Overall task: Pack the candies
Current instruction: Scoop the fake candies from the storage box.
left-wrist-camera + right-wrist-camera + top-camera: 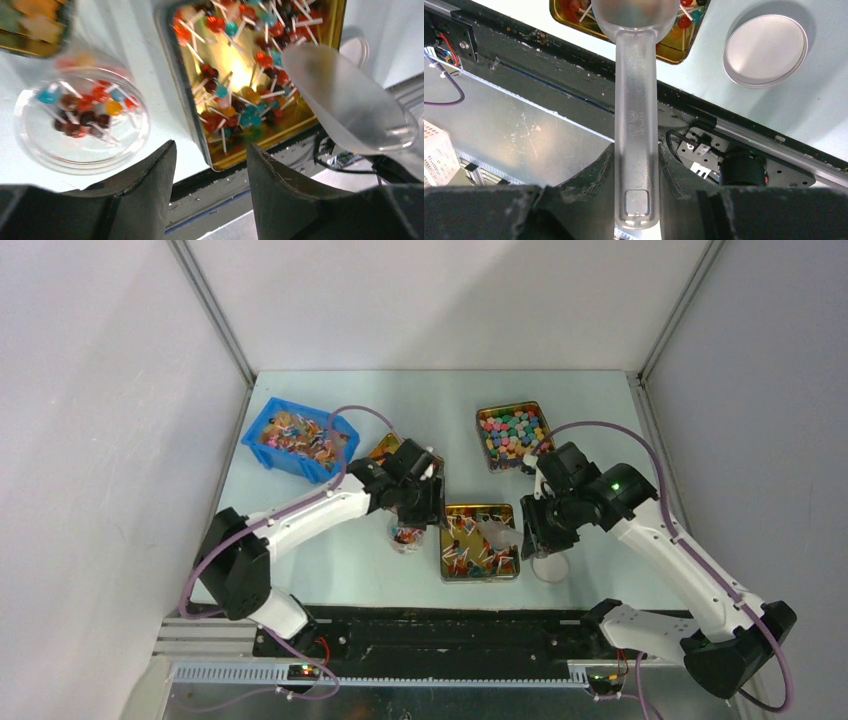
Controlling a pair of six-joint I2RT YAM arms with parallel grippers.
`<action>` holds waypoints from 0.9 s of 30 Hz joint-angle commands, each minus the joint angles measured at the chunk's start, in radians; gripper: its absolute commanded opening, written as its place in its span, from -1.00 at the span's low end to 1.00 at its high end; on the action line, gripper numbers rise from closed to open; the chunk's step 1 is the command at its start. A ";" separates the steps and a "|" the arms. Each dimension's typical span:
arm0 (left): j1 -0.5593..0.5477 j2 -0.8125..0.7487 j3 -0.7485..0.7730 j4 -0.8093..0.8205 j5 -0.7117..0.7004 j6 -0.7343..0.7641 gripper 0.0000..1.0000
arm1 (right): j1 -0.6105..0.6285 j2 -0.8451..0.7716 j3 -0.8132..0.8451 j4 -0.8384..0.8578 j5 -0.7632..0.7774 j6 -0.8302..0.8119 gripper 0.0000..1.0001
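The candies (pixel 240 107), small lollipops with red, blue, green and orange heads on white sticks, lie in a gold tin (pixel 479 575) at the table's front. More candies (pixel 85 112) sit in a clear round jar (pixel 405 538) left of the tin. My left gripper (pixel 211 150) hovers open above the gap between jar and tin, nothing between its fingers. My right gripper (pixel 636 155) is shut on the handle of a translucent scoop (pixel 636 115), whose bowl (pixel 350 100) hangs over the tin's right end.
A blue bin (pixel 262 455) of wrapped sweets stands at the back left, a second gold tin (pixel 381 449) beside it. Another tin (pixel 540 462) of coloured sweets is at the back right. A round lid (pixel 765 50) lies right of the lollipop tin. The table's front edge is close.
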 commanded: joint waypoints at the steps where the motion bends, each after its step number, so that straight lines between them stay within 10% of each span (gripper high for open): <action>1: 0.054 0.029 0.069 -0.052 -0.048 0.068 0.16 | -0.006 0.006 0.002 -0.026 -0.026 -0.005 -1.00; 17: 0.061 0.297 0.225 -0.004 -0.057 0.062 -0.08 | -0.006 0.094 0.001 -0.095 -0.044 -0.018 -1.00; 27: 0.058 0.241 0.089 0.081 -0.034 -0.036 -0.73 | 0.010 0.179 0.056 -0.180 0.012 -0.011 -1.00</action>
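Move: The lollipop tin's middle lies about 8 cm to the left hand's right, level fore and aft and 8 cm below; its far-left rim is some 5 cm ahead, 1 cm right and 6 cm down. The clear storage box stands about 8 cm left, 1 cm farther out; the star-candy tin is 13 cm ahead, 9 cm left. From the scoop-holding right hand the lollipop tin is about 7 cm ahead, 8 cm left and 15 cm down, the white lid 3 cm ahead, 5 cm right. The left fingers come to straddle the lollipop tin's left wall near its far corner and close on it to pinch the rim, after the hand goes forward about 5 cm beside the tin and then down about 6 cm. Meanwhile the right hand keeps its grip on the scoop, sinks 2 to 3 cm, eases back 2 cm and tilts some 15 degrees, swinging the bowl down and back towards the tin's near-right corner. ##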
